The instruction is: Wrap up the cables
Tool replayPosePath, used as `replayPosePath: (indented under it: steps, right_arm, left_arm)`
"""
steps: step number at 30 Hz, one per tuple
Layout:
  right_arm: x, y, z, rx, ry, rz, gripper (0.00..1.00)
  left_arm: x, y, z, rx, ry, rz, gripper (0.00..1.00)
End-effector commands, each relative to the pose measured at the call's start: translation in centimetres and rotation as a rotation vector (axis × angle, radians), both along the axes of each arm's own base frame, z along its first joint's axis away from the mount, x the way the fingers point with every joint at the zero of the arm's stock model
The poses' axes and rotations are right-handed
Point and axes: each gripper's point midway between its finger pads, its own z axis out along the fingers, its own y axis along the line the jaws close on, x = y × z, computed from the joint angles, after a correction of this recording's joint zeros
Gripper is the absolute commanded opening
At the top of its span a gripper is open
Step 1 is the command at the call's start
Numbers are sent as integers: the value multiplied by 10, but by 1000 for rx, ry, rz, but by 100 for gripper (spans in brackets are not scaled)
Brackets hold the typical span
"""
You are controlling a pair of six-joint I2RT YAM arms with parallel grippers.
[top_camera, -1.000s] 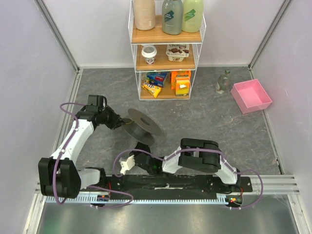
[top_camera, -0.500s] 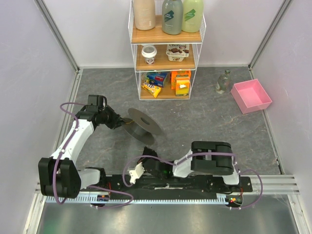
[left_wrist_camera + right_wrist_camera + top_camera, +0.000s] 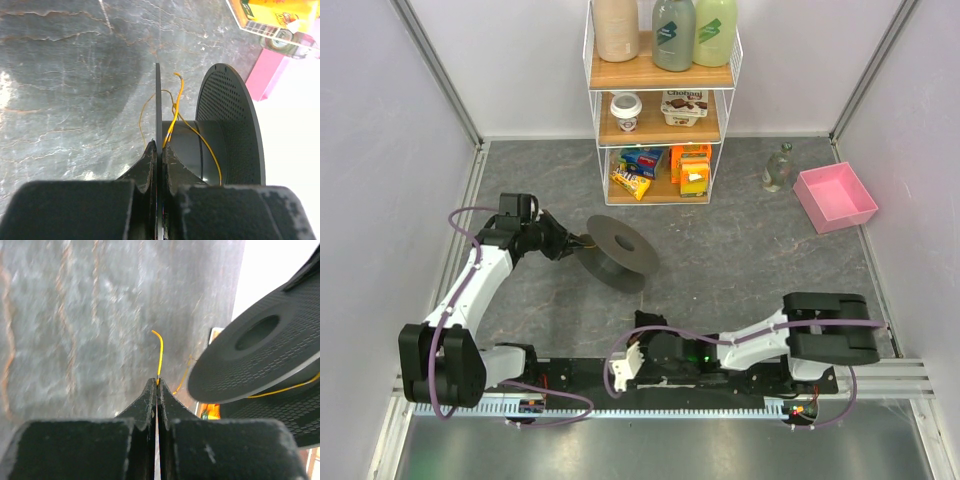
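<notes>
The dark grey spool (image 3: 620, 252) hangs tilted above the floor at centre left. My left gripper (image 3: 563, 245) is shut on its near flange (image 3: 158, 110), pinching the thin disc edge-on between the jaws. The cable (image 3: 173, 116), a hair-fine yellow wire, loops loosely over the spool core (image 3: 186, 149) beside the perforated far flange (image 3: 231, 131). My right gripper (image 3: 643, 323) sits low near the arm bases, below the spool. It is shut on the cable (image 3: 160, 354), whose short curved end pokes out past the tips (image 3: 157, 383). The spool (image 3: 260, 365) fills the upper right of the right wrist view.
A white wire shelf rack (image 3: 663, 100) with bottles, tubs and snack boxes stands at the back centre. A pink tray (image 3: 835, 197) and a small clear bottle (image 3: 778, 168) lie at the back right. Pale walls close in the left and right sides.
My right arm has pulled back toward the near edge, its elbow swinging right, and its jaws have shut on the wire. The spool has shifted slightly right in the left gripper.
</notes>
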Motion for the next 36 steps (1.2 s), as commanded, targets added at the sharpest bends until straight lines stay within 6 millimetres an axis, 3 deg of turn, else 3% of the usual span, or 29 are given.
replayPosePath:
  steps: [1, 7, 12, 18, 23, 28, 36]
  right_arm:
    - [-13, -34, -18, -72, 76, 17, 0]
    - [-8, -63, -21, -92, 78, -36, 0]
    - [4, -90, -25, -126, 85, -67, 0]
    - [12, -111, -14, -122, 106, -107, 0]
    - [11, -112, 0, -81, 119, -83, 0]
    - [-4, -103, 17, -45, 167, -8, 0]
    - [-56, -74, 61, 20, 319, 217, 0]
  left_arm:
    - [5, -23, 42, -151, -163, -114, 2]
    - [-2, -32, 57, -198, -202, -196, 2]
    - [-6, -28, 58, -175, -206, -231, 2]
    - [-8, -20, 49, -136, -179, -234, 2]
    - [-3, -13, 41, -63, -167, -224, 2]
    - [15, 1, 40, 21, -159, -153, 2]
    - [38, 15, 35, 119, -124, -72, 2]
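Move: The right hand, holding the orange cable's running end, has the tilted black spool some 11 cm ahead, 4 cm to its left and about 3 cm higher. The yellow snack bag lies roughly 33 cm ahead of that hand and level sideways, the orange boxes about 34 cm ahead and 13 cm right. From the left hand, pinching the spool's flange, the spool's middle is about 7 cm right, 1 cm back and 5 cm below; the snack bag is about 20 cm ahead, 12 cm right. With its fingers still shut on the cable, the right hand sweeps about 11 cm to the right on the near side of the spool and away from it, dipping some 2 cm before climbing to about 3 cm above its start, and finally curls about 4 cm back while the fingers tip some 15 degrees downward. The left hand keeps its pinch on the flange, carrying the spool 2 cm right and up, then about 3 cm left and 3 cm forward. ##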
